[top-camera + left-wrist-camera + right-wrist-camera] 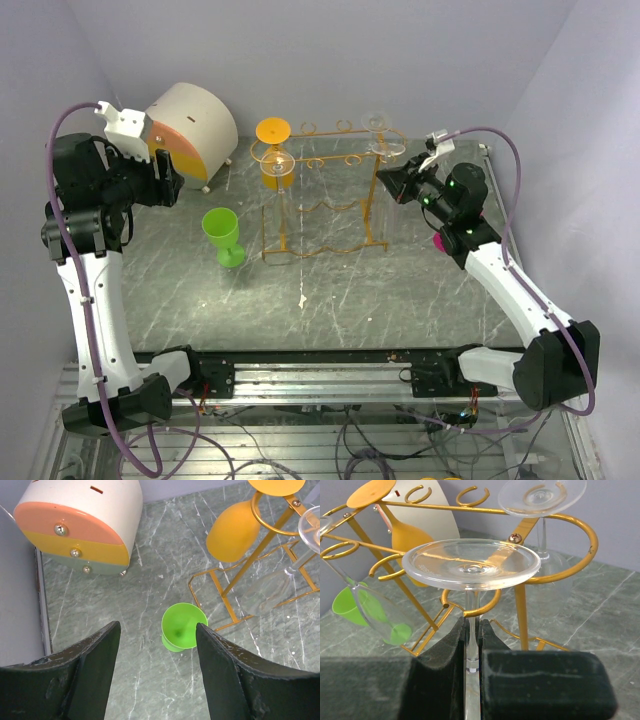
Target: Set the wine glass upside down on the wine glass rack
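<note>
My right gripper (pixel 472 630) is shut on the stem of a clear wine glass (pixel 471 564), held upside down with its round base uppermost. The stem stands at a small hook of the orange-gold wine glass rack (pixel 521 605); I cannot tell whether it sits inside the hook. In the top view this gripper (pixel 388 178) is at the right end of the rack (pixel 335 207). A second clear glass (pixel 542 495) hangs in the end loop just beyond. My left gripper (pixel 159 626) hangs open above an upright green glass (pixel 182 627), which stands left of the rack (pixel 222 235).
An orange glass (pixel 275 150) hangs upside down at the rack's left end, with a tilted clear glass (pixel 310 525) beside it. A white drum with an orange and yellow face (pixel 190 125) stands at the back left. Walls close in on both sides.
</note>
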Robot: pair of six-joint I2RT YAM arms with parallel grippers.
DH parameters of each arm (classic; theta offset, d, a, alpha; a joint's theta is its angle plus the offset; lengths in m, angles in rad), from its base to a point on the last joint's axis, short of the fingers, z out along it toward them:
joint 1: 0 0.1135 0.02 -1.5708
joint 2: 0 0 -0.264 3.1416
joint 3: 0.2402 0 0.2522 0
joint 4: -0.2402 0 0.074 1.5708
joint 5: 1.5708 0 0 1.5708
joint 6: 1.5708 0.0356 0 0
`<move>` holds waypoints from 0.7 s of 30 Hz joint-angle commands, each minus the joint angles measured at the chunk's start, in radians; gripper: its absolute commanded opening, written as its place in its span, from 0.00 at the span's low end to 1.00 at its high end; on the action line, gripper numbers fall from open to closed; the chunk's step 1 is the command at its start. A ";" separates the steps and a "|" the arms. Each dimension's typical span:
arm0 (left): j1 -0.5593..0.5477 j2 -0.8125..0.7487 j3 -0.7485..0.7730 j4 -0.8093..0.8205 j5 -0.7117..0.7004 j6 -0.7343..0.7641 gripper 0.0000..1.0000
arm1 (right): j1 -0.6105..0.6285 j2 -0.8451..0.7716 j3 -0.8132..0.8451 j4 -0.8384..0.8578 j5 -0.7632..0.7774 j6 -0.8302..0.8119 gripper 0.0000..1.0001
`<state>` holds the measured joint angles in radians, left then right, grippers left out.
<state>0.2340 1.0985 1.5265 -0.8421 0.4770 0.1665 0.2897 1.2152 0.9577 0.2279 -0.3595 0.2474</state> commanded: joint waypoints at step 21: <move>0.001 -0.004 -0.021 0.025 0.049 -0.007 0.74 | -0.007 -0.026 -0.086 0.096 0.030 0.026 0.52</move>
<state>0.2340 1.0985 1.5143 -0.8387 0.5014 0.1646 0.2886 1.2129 0.8886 0.2958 -0.3439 0.2806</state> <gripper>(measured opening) 0.738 0.501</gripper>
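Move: My right hand still pinches the upside-down wine glass by its stem, its foot above the rack's front-right hook, which lies about 1 cm ahead of the hand and 3 cm above it. The foot of the clear glass behind is some 9 cm ahead and 1 cm left, also 3 cm up. At that height too, the front-left glass's foot is about 22 cm left and level with me. From my left hand, the hook lies roughly 39 cm right, 6 cm ahead and 4 cm lower. I lower my right hand about 2 cm, straight down, bringing the glass's foot onto the front-right hook. Roughly halfway down I start to open my fingers, and carry on to about half open so they let go of the stem, ending still on either side of the glass below the foot, with hardly any turn of the wrist. ##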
